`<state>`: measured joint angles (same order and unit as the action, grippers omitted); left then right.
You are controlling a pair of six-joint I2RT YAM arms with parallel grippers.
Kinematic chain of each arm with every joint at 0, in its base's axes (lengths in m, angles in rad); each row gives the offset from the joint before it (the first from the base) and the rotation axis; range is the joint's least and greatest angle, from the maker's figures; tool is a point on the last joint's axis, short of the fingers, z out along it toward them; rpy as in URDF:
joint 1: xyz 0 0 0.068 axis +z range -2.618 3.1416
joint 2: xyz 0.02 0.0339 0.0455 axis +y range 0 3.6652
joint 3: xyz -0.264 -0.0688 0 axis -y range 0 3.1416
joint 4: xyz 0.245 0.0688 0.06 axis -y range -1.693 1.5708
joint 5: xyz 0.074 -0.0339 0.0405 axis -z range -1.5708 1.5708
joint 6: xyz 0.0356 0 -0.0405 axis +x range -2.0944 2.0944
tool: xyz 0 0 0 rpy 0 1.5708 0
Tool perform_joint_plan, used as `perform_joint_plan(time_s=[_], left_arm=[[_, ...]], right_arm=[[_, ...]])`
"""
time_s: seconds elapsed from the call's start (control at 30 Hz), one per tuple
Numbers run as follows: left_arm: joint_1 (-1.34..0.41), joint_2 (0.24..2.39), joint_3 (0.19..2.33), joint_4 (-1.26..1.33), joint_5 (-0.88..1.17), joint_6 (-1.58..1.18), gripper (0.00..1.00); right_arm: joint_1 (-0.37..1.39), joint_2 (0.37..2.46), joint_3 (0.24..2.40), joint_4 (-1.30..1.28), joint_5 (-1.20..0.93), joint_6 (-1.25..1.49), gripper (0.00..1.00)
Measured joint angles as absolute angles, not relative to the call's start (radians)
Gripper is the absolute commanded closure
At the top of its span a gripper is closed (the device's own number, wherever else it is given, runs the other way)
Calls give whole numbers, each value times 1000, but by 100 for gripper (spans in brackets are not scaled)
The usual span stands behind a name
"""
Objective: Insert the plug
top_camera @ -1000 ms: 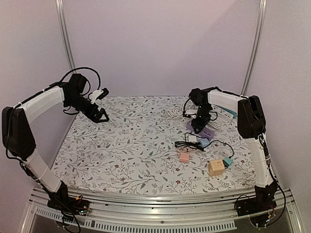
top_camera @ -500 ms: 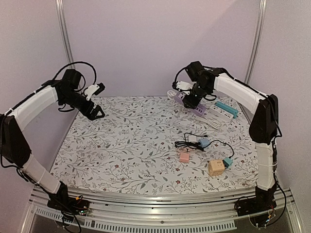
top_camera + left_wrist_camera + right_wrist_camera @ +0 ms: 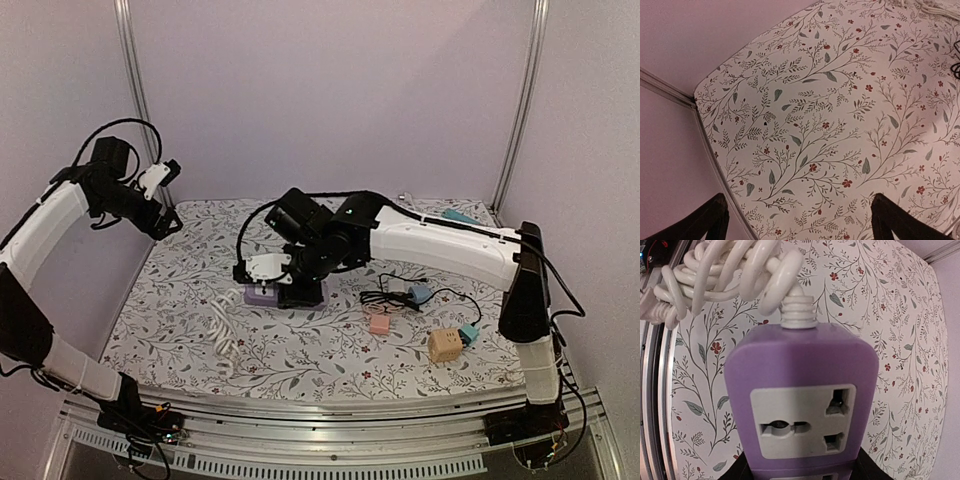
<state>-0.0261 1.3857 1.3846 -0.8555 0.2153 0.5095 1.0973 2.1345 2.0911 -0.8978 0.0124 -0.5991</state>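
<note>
My right gripper (image 3: pixel 288 291) is shut on a purple power strip (image 3: pixel 262 294) and holds it low over the middle of the table. In the right wrist view the strip (image 3: pixel 800 370) fills the frame between the dark fingers (image 3: pixel 867 467), with one white socket face (image 3: pixel 802 421) turned to the camera. Its white coiled cord (image 3: pixel 222 326) trails toward the front left. A black cable with a plug (image 3: pixel 388 297) lies right of the strip, beside small white and blue adapters. My left gripper (image 3: pixel 166 219) hangs open, high over the far left corner, with nothing between its fingers (image 3: pixel 897 222).
A pink cube (image 3: pixel 379 323) and an orange cube socket (image 3: pixel 444 345) with a teal plug (image 3: pixel 468 331) sit at the front right. A teal power strip (image 3: pixel 458 215) lies at the back right edge. The left wrist view shows the flowered cloth (image 3: pixel 830 125) and the left table edge (image 3: pixel 705 135).
The right arm swung from the back right to the table's middle, carrying the purple strip with its white cord trailing. The left arm drew back up and to the left.
</note>
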Motion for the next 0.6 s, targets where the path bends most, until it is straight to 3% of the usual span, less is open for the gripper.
perform_joint_plan(time_s=[0.33,0.47,0.5,0.57,0.6], left_arm=[[-21,1362,1325,-877,217,532,1],[-21,1364,1325,-880,233,531,1],[-21,1364,1325,-881,239,531,0],[-22,1364,1325,-881,250,531,1],[-22,1364,1325,-882,255,531,1]], right_arm=[[1126,2321,2088,-980,69,-445,100],[1118,2327,2076,-1033,76,-394,95],[1118,2327,2065,-1038,78,-385,87],[1119,2327,2037,-1050,80,-379,48],[1119,2327,2026,-1055,80,-378,33]])
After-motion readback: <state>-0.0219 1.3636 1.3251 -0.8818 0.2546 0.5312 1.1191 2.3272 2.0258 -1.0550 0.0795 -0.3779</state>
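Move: The right hand already holds the purple power strip. Bare table for it lies about 17 cm below, some 3 cm back and 5 cm to the right. From this hand the pink block sits about 17 cm right and 3 cm ahead, the black cable bundle about 20 cm right and 10 cm ahead, and the beige block about 31 cm right and 2 cm back. From the left hand, that bare spot is some 34 cm right, 15 cm back and 24 cm down. Mostly straight down, about 14 cm, quick at first and then slower, the right hand lowers the held power strip towards the bare table left of the pink block, easing some 4 cm to the right. Its wrist swings by roughly 25 degrees, fingers ending nearly straight down with a slight clockwise turn, grip kept. The open, empty left hand sinks and draws back about 2 cm. ##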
